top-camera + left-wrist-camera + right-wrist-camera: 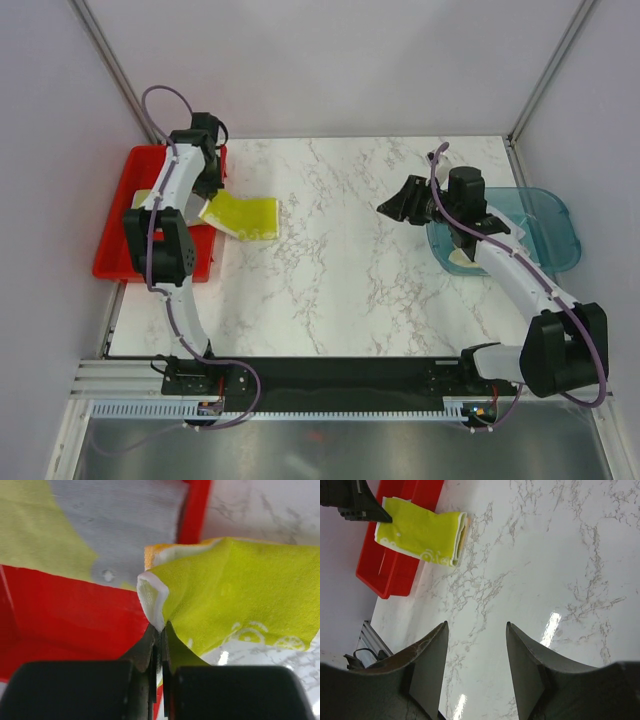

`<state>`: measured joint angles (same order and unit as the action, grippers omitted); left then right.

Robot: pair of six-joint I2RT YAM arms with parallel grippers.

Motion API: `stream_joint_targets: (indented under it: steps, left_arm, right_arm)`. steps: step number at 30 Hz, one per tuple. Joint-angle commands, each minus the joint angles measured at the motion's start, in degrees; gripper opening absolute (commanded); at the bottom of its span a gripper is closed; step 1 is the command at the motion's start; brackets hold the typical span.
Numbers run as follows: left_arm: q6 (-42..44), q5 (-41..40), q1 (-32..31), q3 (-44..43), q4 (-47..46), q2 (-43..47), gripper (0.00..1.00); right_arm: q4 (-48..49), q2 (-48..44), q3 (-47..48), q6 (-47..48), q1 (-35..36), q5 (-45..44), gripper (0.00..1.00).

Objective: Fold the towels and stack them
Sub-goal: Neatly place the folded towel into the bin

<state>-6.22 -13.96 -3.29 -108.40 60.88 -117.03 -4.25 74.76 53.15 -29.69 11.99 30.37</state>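
Note:
A folded yellow-green towel [243, 216] with a white pattern hangs across the right rim of the red tray [112, 258] and out over the marble table. My left gripper [207, 203] is shut on that towel's white-edged corner [159, 627]. Inside the tray lies one towel [125, 525] patterned in grey and pale yellow-green. My right gripper [395, 208] hovers open over the right-middle of the table with nothing between its fingers [434, 665]. The right wrist view shows the held towel [420, 530] far off, by the tray [395, 570].
A translucent teal bin [545, 225] stands at the table's right edge under my right arm, with a pale cream cloth [462, 260] showing at its near-left corner. Grey walls close off the table at the back and sides.

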Motion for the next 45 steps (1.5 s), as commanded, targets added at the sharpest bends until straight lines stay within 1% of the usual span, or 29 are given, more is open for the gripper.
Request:
stream_joint_targets:
  steps: [1, 2, 3, 6, 8, 9, 13, 19, 21, 25, 35, 41, 43, 45]
  left_arm:
    - [3.67, -5.29, 3.10, -3.13, -2.69, 1.46, 0.02]
    - [3.93, -5.55, 3.11, -4.09, -3.31, 1.28, 0.02]
    - [4.63, -5.90, 5.03, -4.80, -3.84, 0.93, 0.02]
    - [5.77, -8.36, 5.92, -6.39, -5.24, 0.49, 0.02]
    - [6.13, -11.96, 6.19, -6.12, -6.73, 0.14, 0.02]
    - [8.22, -12.32, 6.45, -6.38, -7.70, -0.21, 0.02]
    - [8.94, -13.55, 9.00, -8.31, -8.76, -2.58, 0.02]
    - [9.21, -14.16, 11.98, -9.46, -9.38, -4.61, 0.02]
    - [9.03, -12.51, 13.39, -9.81, -9.82, -4.78, 0.02]
    - [9.03, -12.32, 14.89, -11.30, -10.08, -6.01, 0.02]
    - [11.14, -11.35, 15.42, -12.45, -10.35, -8.56, 0.02]
    - [12.02, -10.30, 16.30, -12.71, -10.52, -8.48, 0.02]
    - [11.93, -8.55, 16.47, -13.59, -10.17, -8.91, 0.02]
    - [12.19, -9.07, 16.39, -13.86, -9.91, -9.61, 0.02]
  right_arm:
    - [2.75, -2.25, -1.20, 0.60, -0.21, 1.71, 0.58]
    - [3.37, -2.34, -1.38, 0.25, -0.21, 1.88, 0.58]
    - [3.63, -2.34, -1.55, 0.08, -0.21, 2.49, 0.58]
    - [3.72, -2.34, -2.08, -0.63, -0.21, 3.20, 0.58]
    - [5.83, -2.16, -2.26, -1.33, -0.21, 3.73, 0.58]
    - [6.27, -1.99, -2.34, -2.03, -0.21, 3.99, 0.58]
    - [8.73, -2.08, -3.57, -3.97, -0.21, 5.22, 0.58]
    - [9.09, -2.16, -3.84, -4.32, -0.30, 5.40, 0.58]
    - [9.09, -1.64, -4.01, -4.50, -0.21, 5.49, 0.58]
    - [9.44, -0.58, -4.28, -4.94, -0.30, 5.84, 0.58]
    - [8.04, 2.40, -5.60, -5.38, 0.84, 6.72, 0.57]
    - [4.87, 4.16, -3.31, -4.94, 2.95, 5.85, 0.57]
    - [4.43, 4.43, -2.79, -4.76, 3.91, 5.23, 0.57]
    - [4.34, 4.87, -2.43, -4.76, 4.36, 4.70, 0.57]
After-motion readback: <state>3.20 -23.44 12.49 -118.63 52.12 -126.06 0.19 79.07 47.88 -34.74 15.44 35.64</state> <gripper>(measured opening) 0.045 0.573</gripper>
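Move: The left hand has the yellow towel pinched, its middle about 9 cm to the right and some 3 cm lower. The grey-and-yellow folded towel in the red bin lies roughly 14 cm to this hand's left, 4 cm ahead and 10 cm below; the bin's right wall runs about under the hand, 6 cm down. From the empty right hand, that folded towel is around 52 cm left, 4 cm ahead and 19 cm below. Leftward, fast at first and then easing to a stop, the left hand carries the yellow towel about 17 cm across the red bin and 4 cm forward, rising some 3 cm early and sinking back. Its left side tilts up and it turns counter-clockwise, each a bit over 10 degrees, fingers staying shut on the towel's left end. Late on, the empty right hand sinks about 4 cm, edging left and back. ##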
